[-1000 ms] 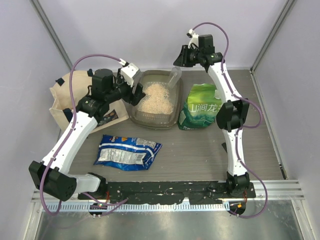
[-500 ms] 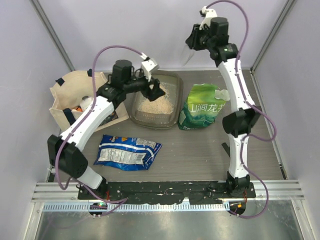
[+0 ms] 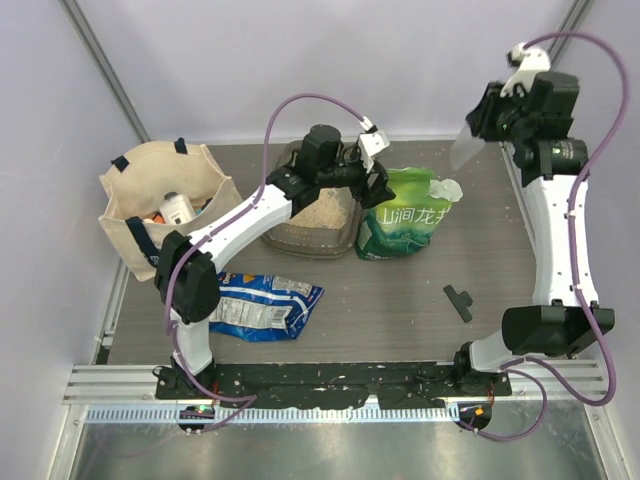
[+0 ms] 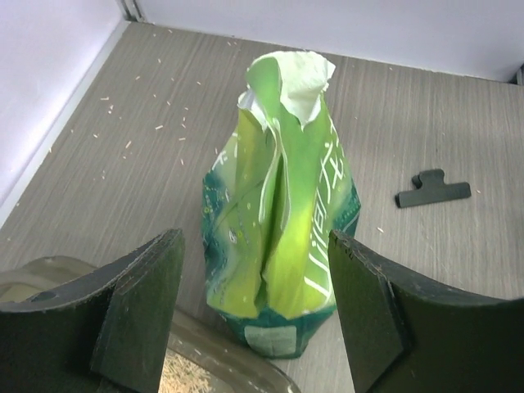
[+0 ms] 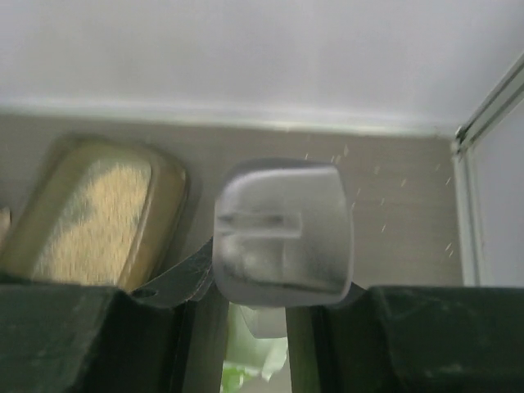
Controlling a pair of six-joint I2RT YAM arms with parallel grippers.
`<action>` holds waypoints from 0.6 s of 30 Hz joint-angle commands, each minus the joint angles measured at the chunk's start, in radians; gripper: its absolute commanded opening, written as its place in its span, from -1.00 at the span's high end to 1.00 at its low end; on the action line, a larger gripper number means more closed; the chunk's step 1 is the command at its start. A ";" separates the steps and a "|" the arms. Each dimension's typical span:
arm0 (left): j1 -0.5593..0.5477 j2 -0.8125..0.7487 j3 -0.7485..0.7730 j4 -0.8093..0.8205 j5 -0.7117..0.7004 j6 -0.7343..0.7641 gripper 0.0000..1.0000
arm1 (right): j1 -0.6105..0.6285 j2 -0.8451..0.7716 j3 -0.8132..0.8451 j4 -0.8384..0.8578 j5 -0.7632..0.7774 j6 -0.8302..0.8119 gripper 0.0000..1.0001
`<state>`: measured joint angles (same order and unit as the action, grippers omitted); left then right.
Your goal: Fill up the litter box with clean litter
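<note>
The smoky litter box (image 3: 283,236) stands at mid-back, holding a heap of tan clean litter (image 3: 325,212); my left arm crosses over it. My left gripper (image 3: 380,188) is open at the box's right edge, facing the upright green bag (image 3: 405,222). In the left wrist view the green bag (image 4: 282,221) stands past the open left gripper (image 4: 255,246), untouched, with the box rim (image 4: 213,344) below. My right gripper (image 3: 482,122) hangs high at the back right, shut on a clear plastic cup (image 3: 466,148). The right wrist view shows the cup (image 5: 282,233) between the fingers and the litter (image 5: 90,213) far left.
A beige tote bag (image 3: 150,200) with items inside stands at the left. A blue crinkly packet (image 3: 255,305) lies flat in front of the box. A black clip (image 3: 459,302) lies on the table at the right. Walls close in at the back and sides.
My left arm swung right, from beside the litter box across it to the green bag. My right arm rose and swung right, carrying the cup away from the box.
</note>
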<state>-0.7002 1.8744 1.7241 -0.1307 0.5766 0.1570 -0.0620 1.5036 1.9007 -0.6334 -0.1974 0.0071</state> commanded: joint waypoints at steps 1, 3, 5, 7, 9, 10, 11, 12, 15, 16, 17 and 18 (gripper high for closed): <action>-0.012 0.012 0.072 0.126 -0.063 -0.011 -0.49 | 0.008 -0.055 -0.175 -0.028 -0.115 -0.059 0.98; -0.018 0.028 0.089 0.126 -0.069 -0.011 -0.48 | 0.008 -0.065 -0.209 -0.025 -0.122 -0.061 0.98; -0.021 0.037 0.101 0.152 -0.069 -0.019 -0.43 | 0.008 -0.080 -0.258 -0.012 -0.125 -0.078 0.99; -0.030 0.045 0.104 0.158 -0.069 -0.023 -0.33 | 0.008 -0.086 -0.285 -0.006 -0.142 -0.099 0.98; -0.038 0.049 0.106 0.158 -0.066 -0.027 -0.22 | 0.008 -0.088 -0.298 -0.009 -0.163 -0.124 0.98; -0.041 0.052 0.104 0.158 -0.060 -0.028 -0.09 | 0.008 -0.089 -0.308 -0.012 -0.189 -0.130 0.98; -0.044 0.052 0.104 0.157 -0.057 -0.030 -0.04 | 0.008 -0.089 -0.315 -0.020 -0.204 -0.136 0.98; -0.047 0.054 0.106 0.151 -0.055 -0.030 0.10 | 0.008 -0.091 -0.321 -0.020 -0.214 -0.136 0.97; -0.053 0.057 0.106 0.134 -0.027 -0.027 0.32 | 0.008 -0.105 -0.376 -0.014 -0.250 -0.122 0.98; -0.056 0.057 0.109 0.134 -0.020 -0.027 0.38 | 0.010 -0.109 -0.387 -0.006 -0.252 -0.110 0.98; -0.058 0.057 0.109 0.108 -0.009 -0.027 0.43 | 0.010 -0.121 -0.402 0.017 -0.247 -0.095 0.98; -0.059 0.055 0.111 0.100 -0.003 -0.028 0.55 | 0.011 -0.131 -0.417 0.033 -0.240 -0.050 0.98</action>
<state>-0.7471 1.9305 1.7840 -0.0345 0.5301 0.1345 -0.0536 1.4441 1.5200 -0.6800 -0.3988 -0.0994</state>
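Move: The litter bag's middle is about 8 cm to the right of my open left hand and 12 cm below it, hardly farther out. From the scoop-holding right hand, the bag's mouth lies some 6 cm back, 4 cm left and 20 cm below. From my left hand, the litter box is about 16 cm left and 9 cm farther out, on the table, and the black clip some 24 cm right and 18 cm back. I bring my right hand down about 14 cm, fast at first and then easing, drifting a little back and left and tipping some 20 degrees downward, to put the scoop's blade into the bag's mouth, grip kept. Meanwhile my left hand edges about 3 cm right, rises slightly, and closes its fingers more than halfway around the bag's near upper edge. ##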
